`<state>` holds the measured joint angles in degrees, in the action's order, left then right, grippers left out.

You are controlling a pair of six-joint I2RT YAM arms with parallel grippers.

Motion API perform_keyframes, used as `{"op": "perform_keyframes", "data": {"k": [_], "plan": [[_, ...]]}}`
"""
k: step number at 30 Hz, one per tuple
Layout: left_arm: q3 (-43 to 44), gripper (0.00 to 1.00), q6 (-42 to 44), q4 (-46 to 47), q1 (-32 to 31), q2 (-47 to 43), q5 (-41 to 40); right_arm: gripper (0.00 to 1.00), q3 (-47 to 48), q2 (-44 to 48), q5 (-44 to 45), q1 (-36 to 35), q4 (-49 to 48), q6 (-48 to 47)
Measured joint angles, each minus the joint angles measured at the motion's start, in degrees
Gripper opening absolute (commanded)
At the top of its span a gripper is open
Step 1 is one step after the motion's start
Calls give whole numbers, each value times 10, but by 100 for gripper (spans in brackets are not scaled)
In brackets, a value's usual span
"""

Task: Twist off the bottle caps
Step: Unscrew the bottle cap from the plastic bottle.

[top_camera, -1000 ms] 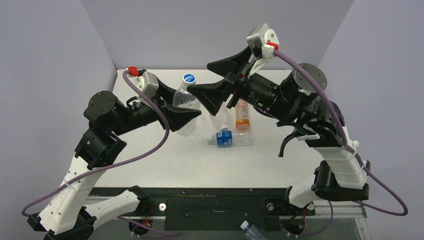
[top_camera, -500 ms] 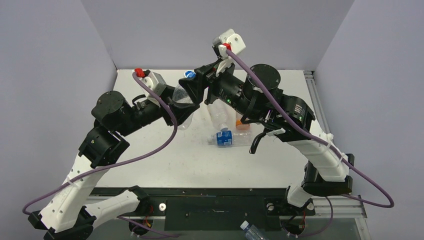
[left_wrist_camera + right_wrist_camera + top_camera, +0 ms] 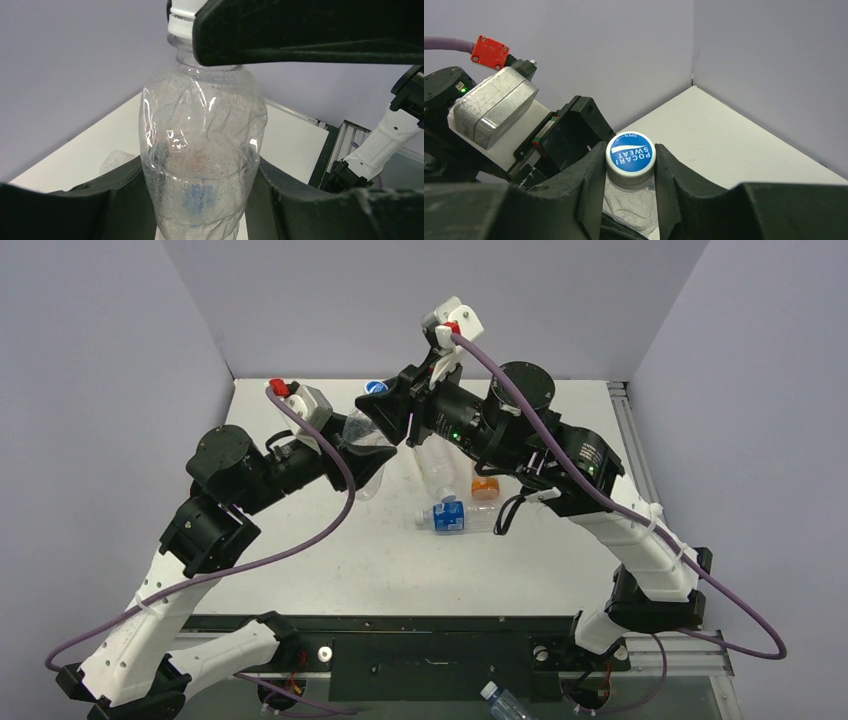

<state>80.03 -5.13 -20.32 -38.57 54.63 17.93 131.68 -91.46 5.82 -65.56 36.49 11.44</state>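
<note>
A crumpled clear bottle [image 3: 362, 432] is held upright in the air above the table, with my left gripper [image 3: 366, 466] shut on its lower body [image 3: 202, 150]. Its bottle cap [image 3: 630, 157] has a white ridged side and a blue printed top. My right gripper [image 3: 630, 167] comes in from above and is shut on that cap, one finger on each side. In the left wrist view the cap [image 3: 181, 19] shows white at the top edge, half hidden by a black finger of the right gripper. From the top view only a sliver of the blue cap [image 3: 376, 388] shows beside the right gripper [image 3: 386, 408].
Behind my right arm a second clear bottle [image 3: 437, 472] and an orange bottle [image 3: 484, 483] sit on the table. A blue-labelled bottle [image 3: 455, 515] lies on its side mid-table. Another bottle [image 3: 500, 702] lies below the table's near edge. Walls close the left, back and right.
My right gripper swung left and down from above the table's middle onto the cap and closed on it. The left gripper kept hold of the bottle and shifted slightly.
</note>
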Motion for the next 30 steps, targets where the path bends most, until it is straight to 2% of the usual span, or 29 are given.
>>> {"op": "perform_keyframes", "data": {"k": [4, 8, 13, 19, 20, 21, 22, 23, 24, 26, 28, 30], "plan": [[-8, 0, -8, 1, 1, -6, 3, 0, -46, 22, -88, 37, -32, 12], [-11, 0, -52, 16, 2, -7, 41, 0, -127, 57, -276, 109, -121, 54], [0, 0, -132, 59, 3, -8, 149, 0, -168, 70, -485, 151, -254, 127], [26, 0, -184, 104, -5, -6, 291, 0, -180, 70, -640, 150, -409, 219], [26, 0, -187, 106, -5, -6, 309, 3, -183, 70, -654, 149, -421, 226], [26, 0, -188, 106, -5, -6, 322, 15, -183, 70, -666, 149, -425, 230], [26, 0, -188, 106, -5, -5, 329, 21, -183, 70, -673, 150, -423, 227], [26, 0, -186, 105, -5, -6, 334, 36, -181, 70, -674, 152, -409, 219], [25, 0, -181, 102, -4, -5, 335, 44, -174, 71, -671, 153, -385, 198], [20, 0, -164, 97, -3, -5, 332, 68, -153, 76, -647, 152, -311, 146], [8, 0, -129, 89, -3, -10, 325, 76, -136, 87, -586, 145, -223, 78], [-7, 0, -94, 78, -4, -17, 308, 78, -123, 99, -516, 127, -150, 15]]}}
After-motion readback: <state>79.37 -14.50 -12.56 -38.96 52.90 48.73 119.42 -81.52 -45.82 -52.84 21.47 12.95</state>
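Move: Both hands are already on the bottle. The right fingers are shut on the cap, at their hand point, with the bottle's middle about 9 cm below; from the left hand, which grips the body, the cap is roughly 9 cm up and 1 cm ahead. From the right hand, on the table some 45 cm down, the blue-label bottle lies about 4 cm ahead and 15 cm right, the clear bottle 18 ahead and 9 right, the orange bottle 18 ahead and 22 right. Keeping its pinch on the cap, the right hand twists counter-clockwise by some 55 degrees while the left, still gripping the body, turns it clockwise by about 35, both hands swinging back towards the base by about 12 cm and rising a few on the way. They then ease forward a little and sink, and the right fingers open wide off the cap as that wrist starts turning back clockwise. ##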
